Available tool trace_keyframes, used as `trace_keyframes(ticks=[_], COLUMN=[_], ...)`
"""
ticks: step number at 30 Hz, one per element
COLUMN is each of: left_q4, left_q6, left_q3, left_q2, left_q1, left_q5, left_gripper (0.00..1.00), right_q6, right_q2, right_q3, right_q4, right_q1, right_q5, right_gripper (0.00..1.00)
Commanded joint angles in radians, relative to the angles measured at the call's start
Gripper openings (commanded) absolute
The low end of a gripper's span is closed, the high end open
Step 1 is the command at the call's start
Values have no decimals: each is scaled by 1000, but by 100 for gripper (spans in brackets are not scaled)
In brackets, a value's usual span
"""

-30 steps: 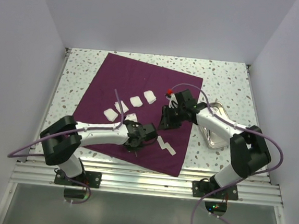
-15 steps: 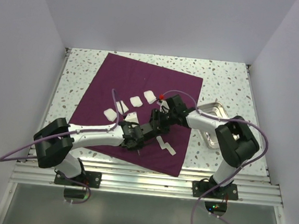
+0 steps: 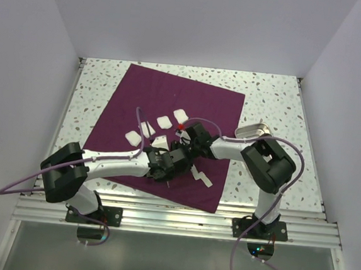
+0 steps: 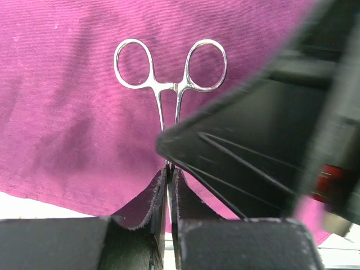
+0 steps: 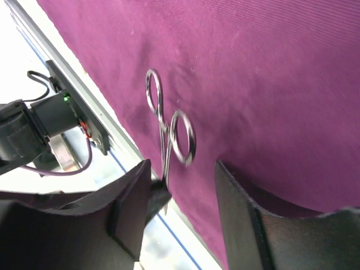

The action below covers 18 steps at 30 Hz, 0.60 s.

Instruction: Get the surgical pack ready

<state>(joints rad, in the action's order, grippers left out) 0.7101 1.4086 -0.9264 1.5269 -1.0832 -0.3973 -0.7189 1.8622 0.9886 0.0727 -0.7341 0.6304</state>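
The dark purple cloth [image 3: 171, 96] of the surgical pack lies spread flat, with several white gauze squares [image 3: 164, 121] in a row on it. My left gripper [image 3: 167, 163] is shut on the tips of a thin metal clamp [image 4: 169, 73], whose ring handles point away over the cloth. My right gripper [image 3: 183, 149] has come up against it and stands open, its fingers [image 5: 132, 194] either side of the clamp [image 5: 169, 132] without touching it. In the left wrist view the left gripper [image 4: 169, 173] pinches the clamp's thin end.
Two more white gauze pieces [image 3: 197, 174] lie near the cloth's front right corner. A silver metal tray [image 3: 257, 130] sits on the speckled table to the right, partly behind the right arm. The right arm's black housing [image 4: 264, 124] fills the right side of the left wrist view.
The right arm has swung left from beside the tray to the left gripper, and its jaws have opened around the clamp. The left gripper has shifted slightly and stays shut.
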Motion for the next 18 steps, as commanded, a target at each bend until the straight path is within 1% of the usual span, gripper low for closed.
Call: trace_keyframes(ticks=[1,3,5,6,7,9,10,11,12,13,14,15,18], left_q4=[-35,-35,-43,-49,-57,-66,-80,-99,-130,-142,-143,-141,-139], left_q6=[-17,-17,-25,-26,-31,-56,-71,-104,-114,-144,-158,-172,-246], left_q3=[-9,-8,-3,-2,0,1,9,20,44,52,55,57,47], left_q2=[-27,-24,-25,-27,-30,-49,-65,-89,-152,-187,-221,-285,-381], left_q1=[-11,-12,-12,-12,-12,-12,-12,-12,-12,-12,-12,-9,-9], left_q5=[-37,-38,-40,-37,-35,-40,-43,-48,-52,-57,-70,-77,-87], left_gripper=[0,0,0,0,0,0,12,22,30,49,53,55,60], right_q6=[-60,-83,-93,-93,-76,-18,11,42,93,108,121,148,199], right_q2=[60,83,88,81,74,29,11,-20,-38,-69,-69,-102,-199], right_q3=[41,47,44,45,50,65,102,123,140,154,160,163,148], right_q4=[-103,-135,-165,-156,-134,-49,4,118,162,214,242,271,352], right_q1=[-13,-19,-22,-22,-21,-22,-21,-18,-14,-1,13,27,108], right_q5=[41,58,69,48,26,-30,-59,-92,-122,-136,-136,-138,-155], right_gripper=[51,40,24,5,0,0,0,0,0,0,0,0,0])
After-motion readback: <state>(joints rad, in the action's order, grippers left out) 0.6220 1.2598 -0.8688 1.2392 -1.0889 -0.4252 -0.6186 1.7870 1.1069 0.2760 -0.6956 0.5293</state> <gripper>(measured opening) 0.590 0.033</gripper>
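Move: The scissors are already off the cloth, pinched by their shanks in the left hand, their middle about 1 cm ahead of that hand and level with it, rings pointing forward. From the open right hand their middle lies some 2 cm to the left, 2 cm back and 1 cm lower. About 3 cm below the right hand, the nearer white strip is roughly 8 cm right and 4 cm back, and the nearest gauze pad is 14 cm ahead and 5 cm left. The right hand slips about 2 cm left and 1 cm down, shuts on the scissors' shanks between the rings and the left fingers, then draws them some 4 cm up, forward and back to the right. The left hand holds still until the right has closed, then opens, lets go and pulls away almost straight up by about 7 cm, its wrist tilting some 15 degrees. ##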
